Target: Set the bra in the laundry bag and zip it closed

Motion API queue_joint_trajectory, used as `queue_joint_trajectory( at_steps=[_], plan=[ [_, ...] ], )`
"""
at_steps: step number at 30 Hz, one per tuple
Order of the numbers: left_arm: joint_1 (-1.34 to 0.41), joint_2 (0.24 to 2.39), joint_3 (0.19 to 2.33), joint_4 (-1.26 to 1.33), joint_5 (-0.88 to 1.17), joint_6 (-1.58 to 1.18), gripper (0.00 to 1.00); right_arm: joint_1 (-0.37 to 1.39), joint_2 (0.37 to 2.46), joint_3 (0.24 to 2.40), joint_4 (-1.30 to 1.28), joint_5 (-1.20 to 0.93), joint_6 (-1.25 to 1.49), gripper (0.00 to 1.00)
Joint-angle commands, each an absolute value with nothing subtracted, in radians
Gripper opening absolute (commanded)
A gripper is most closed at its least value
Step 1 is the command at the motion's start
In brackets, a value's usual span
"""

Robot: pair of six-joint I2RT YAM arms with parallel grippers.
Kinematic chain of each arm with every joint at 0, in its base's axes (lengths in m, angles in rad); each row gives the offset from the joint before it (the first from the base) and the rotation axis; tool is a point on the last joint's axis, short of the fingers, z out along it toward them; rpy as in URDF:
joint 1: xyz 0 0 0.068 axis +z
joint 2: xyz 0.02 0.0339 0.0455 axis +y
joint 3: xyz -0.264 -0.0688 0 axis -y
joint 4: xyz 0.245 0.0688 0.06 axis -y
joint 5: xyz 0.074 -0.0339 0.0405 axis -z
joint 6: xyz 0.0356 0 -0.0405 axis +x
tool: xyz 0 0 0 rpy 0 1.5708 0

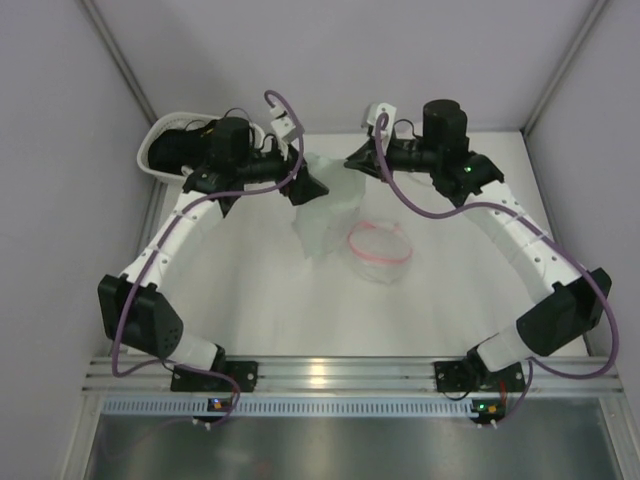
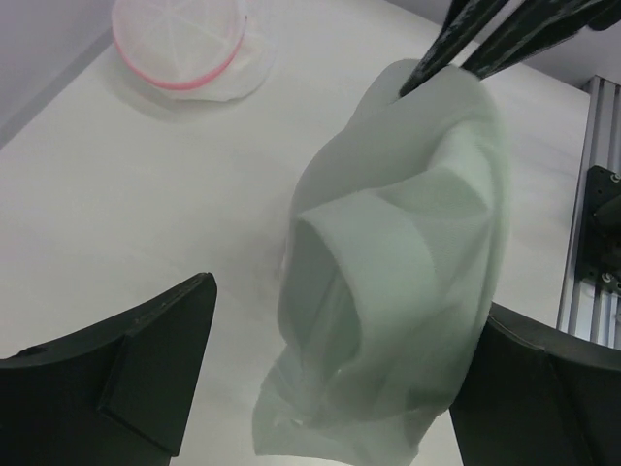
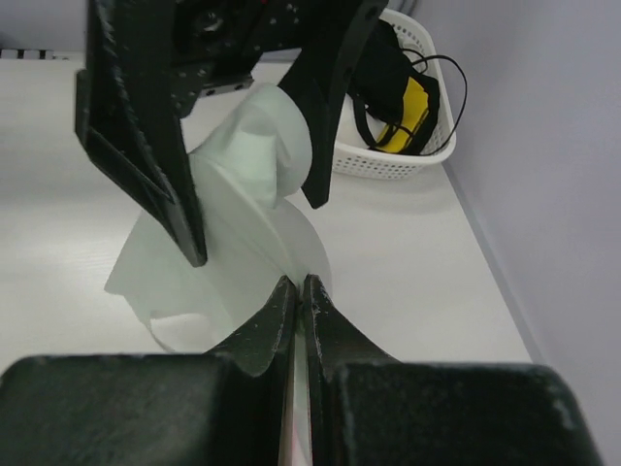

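Note:
The bra (image 1: 325, 218) is a pale white fabric piece hanging above the table between my two grippers. My right gripper (image 3: 299, 283) is shut on its edge and holds it up; its fingers (image 2: 456, 44) pinch the top of the bra (image 2: 408, 243) in the left wrist view. My left gripper (image 2: 349, 301) is open, with one finger on each side of the hanging fabric, and it also shows in the top view (image 1: 312, 192). The laundry bag (image 1: 380, 245), round white mesh with a pink zipper ring, lies open on the table just right of the bra and shows in the left wrist view (image 2: 179, 44).
A white plastic basket (image 1: 160, 150) stands at the back left corner, holding a black tangle with yellow bits (image 3: 403, 97). Grey walls close in the table on the left, right and back. The metal rail (image 1: 320, 375) runs along the near edge.

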State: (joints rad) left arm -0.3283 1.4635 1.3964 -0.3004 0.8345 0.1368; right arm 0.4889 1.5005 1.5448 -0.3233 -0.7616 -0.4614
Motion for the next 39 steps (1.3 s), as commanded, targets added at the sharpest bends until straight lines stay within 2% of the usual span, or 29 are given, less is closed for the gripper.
queue_joint_trajectory(
  at_steps=[1,2,3,5,6,8,12,15,16,17,18,21,22,25,28,31,32,36,39],
  plan=[
    [-0.33,1.485,1.457,-0.261,0.867,0.155,0.91,0.494,1.434,1.568,-0.295,-0.808,-0.488,0.0],
    [-0.331,1.5,1.456,-0.259,0.858,0.158,0.73,0.495,1.433,1.566,-0.293,-0.808,-0.489,0.0],
    [-0.333,1.508,1.456,-0.259,0.83,0.16,0.59,0.495,1.43,1.565,-0.293,-0.813,-0.488,0.0],
    [-0.334,1.526,1.462,-0.261,0.821,0.153,0.38,0.494,1.427,1.565,-0.295,-0.827,-0.483,0.0],
    [-0.336,1.529,1.471,-0.261,0.819,0.149,0.19,0.495,1.425,1.565,-0.293,-0.831,-0.482,0.0],
    [-0.334,1.532,1.476,-0.25,0.825,0.135,0.0,0.494,1.427,1.563,-0.291,-0.834,-0.479,0.0],
    [-0.337,1.488,1.416,-0.1,0.772,0.03,0.0,0.494,1.437,1.566,-0.288,-0.804,-0.448,0.0],
    [-0.336,1.434,1.321,0.098,0.62,-0.131,0.0,0.495,1.45,1.574,-0.264,-0.703,-0.358,0.0],
    [-0.336,1.43,1.312,0.116,0.573,-0.17,0.0,0.494,1.456,1.586,-0.259,-0.611,-0.289,0.04],
    [-0.336,1.427,1.318,0.124,0.505,-0.204,0.0,0.492,1.466,1.601,-0.282,-0.576,-0.261,0.14],
    [-0.336,1.424,1.316,0.132,0.483,-0.262,0.0,0.491,1.476,1.62,-0.3,-0.549,-0.229,0.28],
    [-0.336,1.407,1.31,0.146,0.329,-0.365,0.0,0.477,1.491,1.71,-0.36,-0.462,-0.042,0.51],
    [-0.336,1.395,1.309,0.144,0.269,-0.379,0.0,0.462,1.491,1.721,-0.374,-0.447,-0.008,0.71],
    [-0.336,1.362,1.305,0.12,0.097,-0.402,0.0,0.414,1.468,1.718,-0.397,-0.425,0.129,0.93],
    [-0.341,1.338,1.333,0.051,-0.059,-0.448,0.0,0.373,1.434,1.639,-0.367,-0.379,0.19,0.96],
    [-0.389,1.353,1.422,-0.072,-0.33,-0.405,0.0,0.368,1.413,1.545,-0.345,-0.269,0.233,0.98],
    [-0.39,1.361,1.422,-0.098,-0.331,-0.405,0.0,0.368,1.407,1.545,-0.345,-0.268,0.233,0.99],
    [-0.478,1.405,1.485,-0.175,-0.604,-0.376,0.0,0.368,1.396,1.476,-0.351,-0.239,0.23,1.0],
    [-0.499,1.405,1.485,-0.19,-0.666,-0.367,0.0,0.371,1.39,1.454,-0.36,-0.261,0.227,0.99]
  ],
)
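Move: The pale green cloth hangs from the right hand's shut fingers and already lies between the open left fingers; its middle is some 5 cm right, 3 cm back and 4 cm below the left hand. That is about 6 cm back, 8 cm left and 8 cm below the right hand. From the left hand, the white basket is roughly 28 cm ahead, 34 cm left; the near pink-rimmed bag 4 cm back, 18 cm right, both nearly 30 cm down. The pale green cloth is pinched by the left fingers as they shut, easing slightly forward and down; then the right fingers open wide and let go. The left hand carries the cloth left, forward and up towards the basket, about 10 cm left, turning some 70 degrees counter-clockwise to point forward. The right hand backs off to its right and forward, first rising, then sinking, turning clockwise and tipping down. ##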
